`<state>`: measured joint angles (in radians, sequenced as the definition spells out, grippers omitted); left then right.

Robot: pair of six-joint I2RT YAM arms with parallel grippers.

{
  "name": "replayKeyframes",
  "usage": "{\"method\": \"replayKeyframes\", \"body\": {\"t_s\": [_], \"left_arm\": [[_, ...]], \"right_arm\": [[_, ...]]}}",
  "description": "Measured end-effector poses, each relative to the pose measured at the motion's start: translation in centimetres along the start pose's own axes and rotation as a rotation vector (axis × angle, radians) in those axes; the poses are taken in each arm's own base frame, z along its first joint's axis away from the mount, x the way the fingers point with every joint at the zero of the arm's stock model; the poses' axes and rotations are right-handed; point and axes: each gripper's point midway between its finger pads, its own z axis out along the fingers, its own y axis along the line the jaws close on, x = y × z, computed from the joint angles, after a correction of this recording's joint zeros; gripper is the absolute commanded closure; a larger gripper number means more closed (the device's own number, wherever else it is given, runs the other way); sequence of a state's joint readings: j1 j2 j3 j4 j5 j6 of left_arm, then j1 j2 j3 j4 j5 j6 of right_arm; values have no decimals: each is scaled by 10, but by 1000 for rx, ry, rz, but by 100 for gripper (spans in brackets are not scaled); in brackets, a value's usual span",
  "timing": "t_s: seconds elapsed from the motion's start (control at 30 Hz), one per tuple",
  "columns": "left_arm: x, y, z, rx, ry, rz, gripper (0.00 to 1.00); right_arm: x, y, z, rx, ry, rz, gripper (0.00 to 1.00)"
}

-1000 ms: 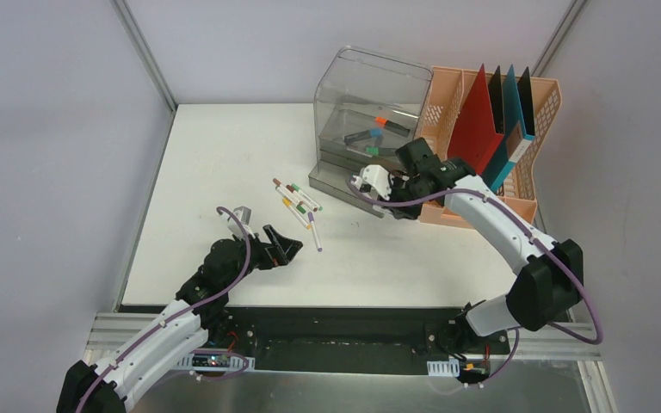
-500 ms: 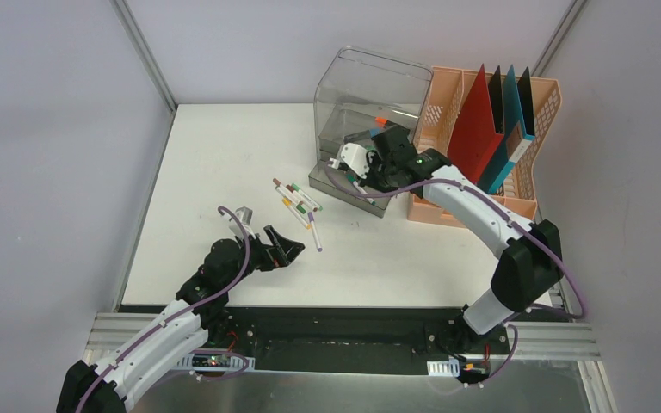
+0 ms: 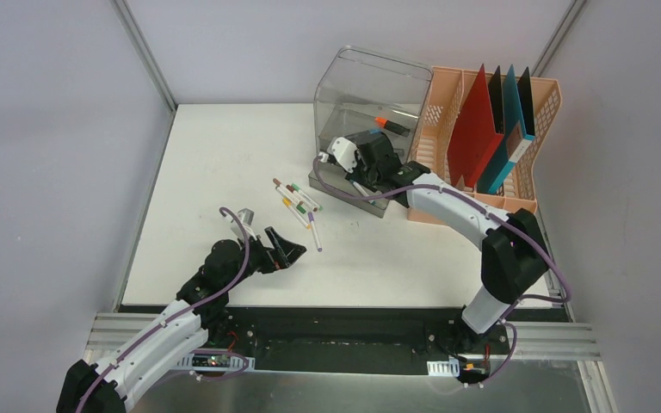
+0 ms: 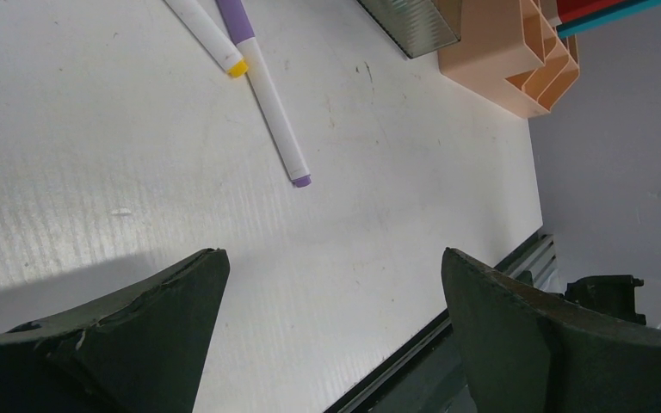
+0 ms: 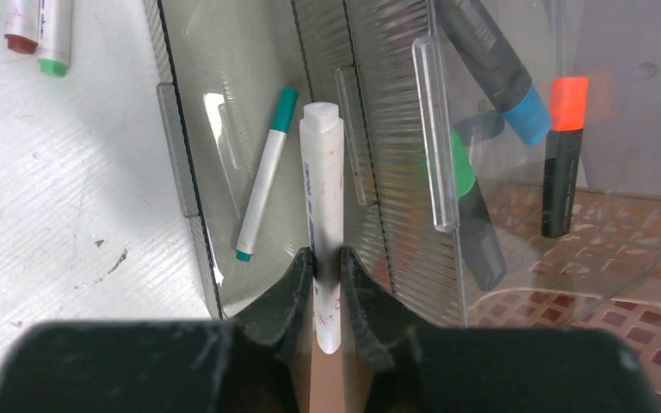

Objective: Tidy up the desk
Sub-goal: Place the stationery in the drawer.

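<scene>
The desk (image 3: 215,163) is a white tabletop. My right gripper (image 5: 327,258) is shut on a white marker (image 5: 323,189) that points out over the low front trays of a clear tiered organizer (image 3: 370,86). A green-capped pen (image 5: 264,172) lies in the tray just left of the marker. From above, the right gripper (image 3: 368,170) hangs at the organizer's front. My left gripper (image 4: 331,258) stands open over bare desk with nothing between its fingers, near a purple-capped marker (image 4: 271,103). Several loose markers (image 3: 297,200) lie mid-desk, beyond the left gripper (image 3: 288,249).
Blue (image 5: 495,64), orange (image 5: 562,155) and green (image 5: 469,198) highlighters sit in the organizer's upper tier. A peach file rack (image 3: 516,185) with red, black and teal folders (image 3: 473,125) stands to its right. A black and metal rail (image 3: 336,314) runs along the front edge.
My right arm has swung left from in front of the file rack to the organizer's front trays, carrying the white marker. The left arm has not moved.
</scene>
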<state>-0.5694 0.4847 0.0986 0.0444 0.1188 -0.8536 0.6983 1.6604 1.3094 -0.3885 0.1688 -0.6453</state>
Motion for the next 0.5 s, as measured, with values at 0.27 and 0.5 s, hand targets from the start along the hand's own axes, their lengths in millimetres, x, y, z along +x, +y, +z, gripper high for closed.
{"method": "replayKeyframes", "body": {"t_s": [0.27, 0.5], "left_arm": [[3, -2, -1, 14, 19, -2, 1], [9, -11, -3, 63, 56, 22, 1]], "right_arm": [[14, 7, 16, 24, 53, 26, 37], [24, 32, 9, -104, 80, 37, 29]]}}
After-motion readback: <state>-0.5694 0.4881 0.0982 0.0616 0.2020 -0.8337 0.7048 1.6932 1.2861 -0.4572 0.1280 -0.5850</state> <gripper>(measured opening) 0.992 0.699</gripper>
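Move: The right hand holds a white marker above the pulled-out drawer, whose middle lies about 3 cm ahead of it, 5 cm to its left and some 8 cm below. In that drawer a teal-capped marker already lies about 4 cm ahead and 3 cm left of the hand. The loose markers on the desk are some 20 cm to its left and nearly level with it. From the idle left hand, the drawer's middle is about 15 cm ahead, 15 cm right and 5 cm lower. Down into the space over the open drawer goes the right hand, sinking about 3.5 cm at a steady pace while its fingers spread from their pinch to well open and let go of the white marker. Towards the end it also draws back some 2.5 cm, the fingers tipping slightly more downward. ##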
